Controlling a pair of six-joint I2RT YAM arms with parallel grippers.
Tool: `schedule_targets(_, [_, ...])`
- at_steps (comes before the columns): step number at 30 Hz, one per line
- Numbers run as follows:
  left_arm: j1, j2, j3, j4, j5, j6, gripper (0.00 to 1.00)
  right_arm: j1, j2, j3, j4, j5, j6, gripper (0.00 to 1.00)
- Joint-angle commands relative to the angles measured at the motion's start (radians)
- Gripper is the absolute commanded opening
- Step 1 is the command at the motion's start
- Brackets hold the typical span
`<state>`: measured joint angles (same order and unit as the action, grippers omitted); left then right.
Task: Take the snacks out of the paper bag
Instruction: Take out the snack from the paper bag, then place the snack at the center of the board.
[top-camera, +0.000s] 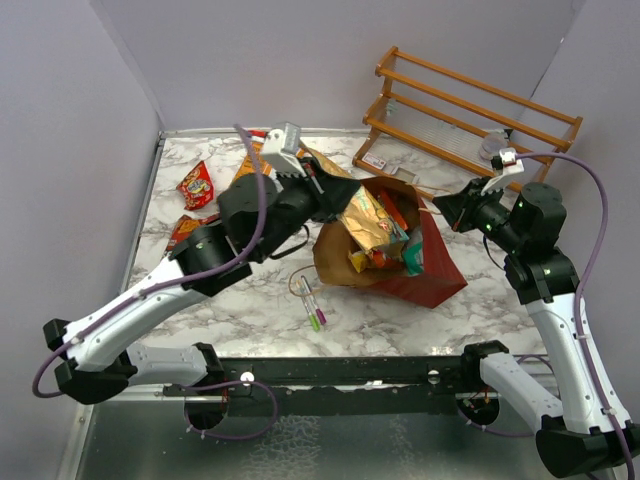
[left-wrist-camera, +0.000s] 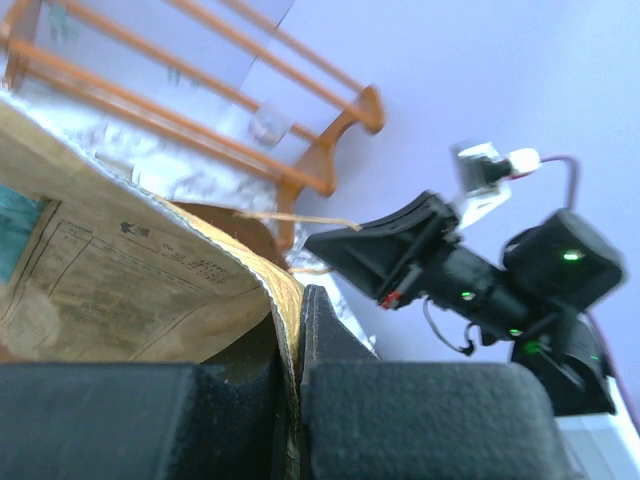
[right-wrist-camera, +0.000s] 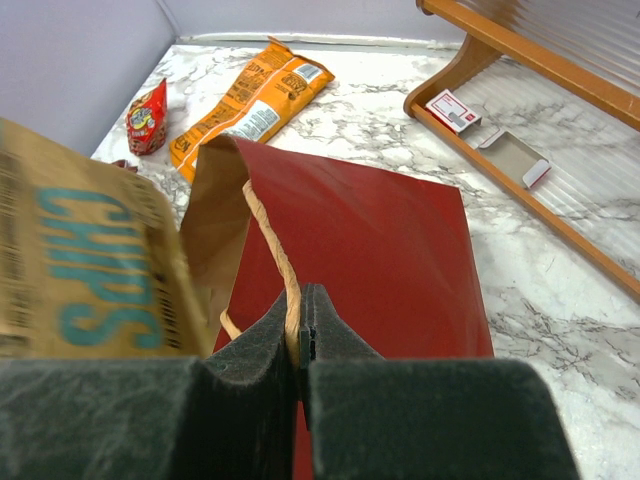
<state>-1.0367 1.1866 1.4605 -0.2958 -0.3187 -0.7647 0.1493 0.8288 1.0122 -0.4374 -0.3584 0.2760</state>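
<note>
The red paper bag (top-camera: 430, 275) lies on its side with its brown mouth (right-wrist-camera: 215, 215) facing left. My right gripper (right-wrist-camera: 300, 330) is shut on its string handle (right-wrist-camera: 268, 225) at the bag's right rim (top-camera: 447, 207). My left gripper (left-wrist-camera: 297, 310) is shut on the crimped edge of the large tan-and-teal chip bag (left-wrist-camera: 120, 270), which sticks out of the bag's mouth (top-camera: 368, 222) and shows the word CHIPS (right-wrist-camera: 90, 270). Small orange and teal packets (top-camera: 385, 258) sit inside the mouth. An orange chip bag (right-wrist-camera: 255, 100) and a small red packet (right-wrist-camera: 147, 117) lie on the table to the left.
A wooden slatted rack (top-camera: 470, 115) stands at the back right, with small card boxes (right-wrist-camera: 452, 110) by its foot. Two marker pens (top-camera: 312, 305) lie in front of the bag. Another red packet (top-camera: 185, 228) lies near the left wall, partly behind my left arm.
</note>
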Motion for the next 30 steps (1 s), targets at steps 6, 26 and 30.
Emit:
schedule_targets(6, [-0.006,-0.114,0.160,0.103,-0.066,0.371,0.00,0.002,-0.011,-0.007,-0.003,0.018,-0.008,0.01])
schedule_targets(26, [0.412,0.097,0.172,0.142,-0.133,0.552,0.00,0.003,-0.003,-0.004,-0.003,0.011,-0.012,0.01])
schedule_targets(30, [0.580,0.206,0.195,0.154,0.071,0.414,0.00,0.003,0.002,-0.004,0.000,0.010,-0.013,0.01])
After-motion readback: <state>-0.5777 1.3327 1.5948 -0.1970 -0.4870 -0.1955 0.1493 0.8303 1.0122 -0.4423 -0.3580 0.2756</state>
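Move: The left hand holds the chips bag by its top, its lower end still at the paper bag's mouth; the paper bag sits about 12 cm to the right, 6 cm ahead and 30 cm below. The orange bag already laid out lies some 30 cm ahead, 20 cm left and 43 cm below; the red packet is 28 cm ahead and 38 left, the Doritos bag 17 ahead and 38 left. From the right hand, the orange bag lies 26 cm ahead, 37 left. Keeping its pinch on the chips bag, the left hand first lifts about 11 cm while swinging left to carry it away from the paper bag's mouth, then sweeps forward and farther left towards the orange bag, sinking most of that rise again and ending roughly 16 cm forward and 16 cm left of its start. On the way the fingers tip up and the wrist swings counter-clockwise some 35 degrees, with the hand's left side rising, while the right hand stays put and keeps the paper bag's handle pinched. ##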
